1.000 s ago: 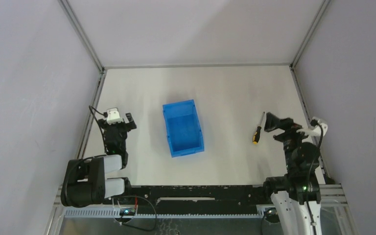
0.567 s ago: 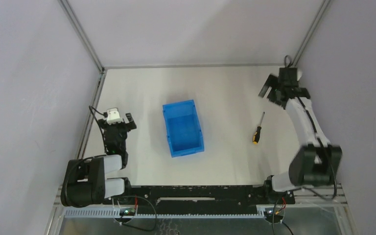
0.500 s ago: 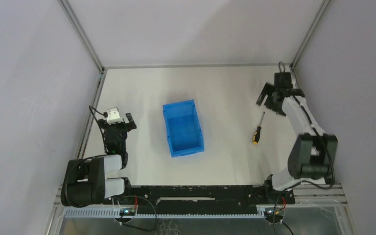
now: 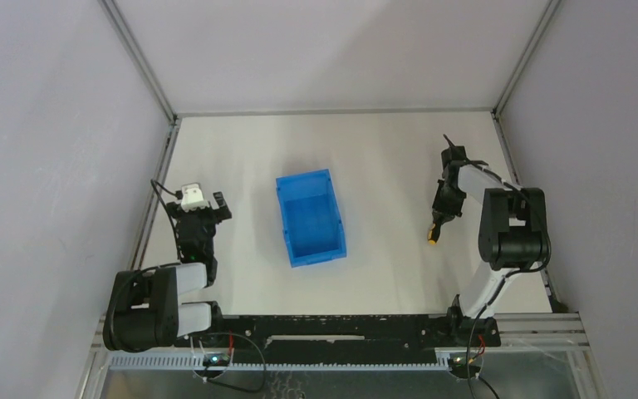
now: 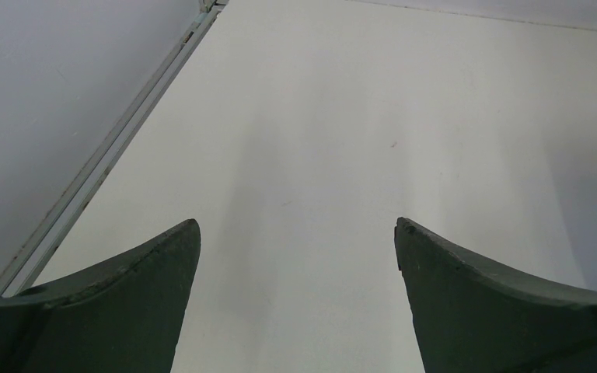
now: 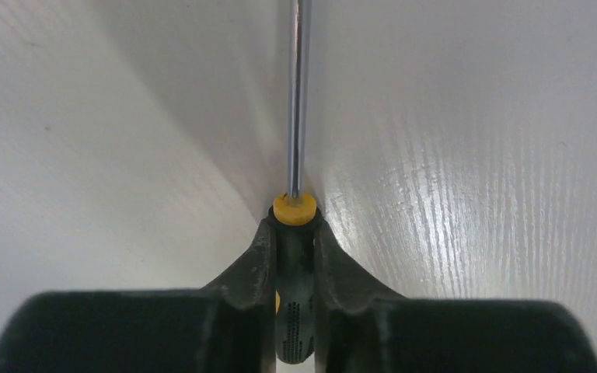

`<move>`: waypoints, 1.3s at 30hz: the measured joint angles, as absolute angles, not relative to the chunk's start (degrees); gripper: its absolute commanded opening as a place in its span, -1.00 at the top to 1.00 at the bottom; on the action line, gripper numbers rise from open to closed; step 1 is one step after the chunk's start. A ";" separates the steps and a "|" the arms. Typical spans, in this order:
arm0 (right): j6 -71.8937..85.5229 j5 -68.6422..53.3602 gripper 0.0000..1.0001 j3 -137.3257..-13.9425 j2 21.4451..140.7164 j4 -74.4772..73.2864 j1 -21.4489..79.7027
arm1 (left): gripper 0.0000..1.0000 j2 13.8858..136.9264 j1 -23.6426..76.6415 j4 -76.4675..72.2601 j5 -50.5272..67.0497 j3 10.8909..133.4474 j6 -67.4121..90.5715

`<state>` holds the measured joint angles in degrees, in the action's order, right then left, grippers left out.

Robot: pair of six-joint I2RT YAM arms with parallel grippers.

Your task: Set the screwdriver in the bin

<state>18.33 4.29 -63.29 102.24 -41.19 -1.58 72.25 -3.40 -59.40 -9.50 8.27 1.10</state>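
The screwdriver (image 6: 298,109) has a black-and-yellow handle and a thin grey shaft. In the right wrist view the shaft points straight away from the fingers, low over the white tabletop. My right gripper (image 6: 294,227) is shut on the handle just behind its yellow collar. From above, the right gripper (image 4: 439,214) is at the right side of the table, with the yellow end of the screwdriver (image 4: 432,240) showing below it. The blue bin (image 4: 336,212) stands open and empty at mid-table, left of the screwdriver. My left gripper (image 5: 295,225) is open over bare table, nothing between its fingers.
Grey walls with metal corner rails enclose the white table (image 4: 382,158) on three sides. The left gripper (image 4: 206,206) rests near the left rail, well left of the bin. The right arm's elbow (image 4: 512,224) rises close to the right wall.
The right arm unfolded from near its base, swung to the far right corner, then came down onto the screwdriver and shut on its handle. The left arm and bin stayed put.
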 measured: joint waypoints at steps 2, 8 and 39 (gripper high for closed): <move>17.41 5.08 1.00 -63.61 102.24 -41.80 -1.34 | -1.00 72.25 -3.40 -59.40 -9.50 8.27 1.10; 16.10 7.31 1.00 -70.65 101.60 -51.99 -1.34 | -1.00 72.25 -3.40 -59.40 -9.50 8.27 1.10; 24.67 8.51 1.00 -126.06 112.73 -79.13 48.10 | -1.00 72.25 -3.40 -59.40 -9.50 8.27 1.10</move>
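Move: The screwdriver's handle is between my right fingers, right at table level, with its shaft pointing forward. The bin I am taking it to has its middle about 35 cm to the left of my right hand, roughly level with it in reach and some 2 cm above it. From my idle left hand the bin lies about 27 cm to the right, around 4 cm nearer my base and 8 cm below. With my right fingers I close the last bit onto the screwdriver's handle just behind the yellow collar, and lift it nearly straight up some 17 cm. Then, gathering speed, I swing it about 30 cm left to over the bin, still climbing slightly, while my wrist turns about 40 degrees counter-clockwise and the fingers keep their grip. ##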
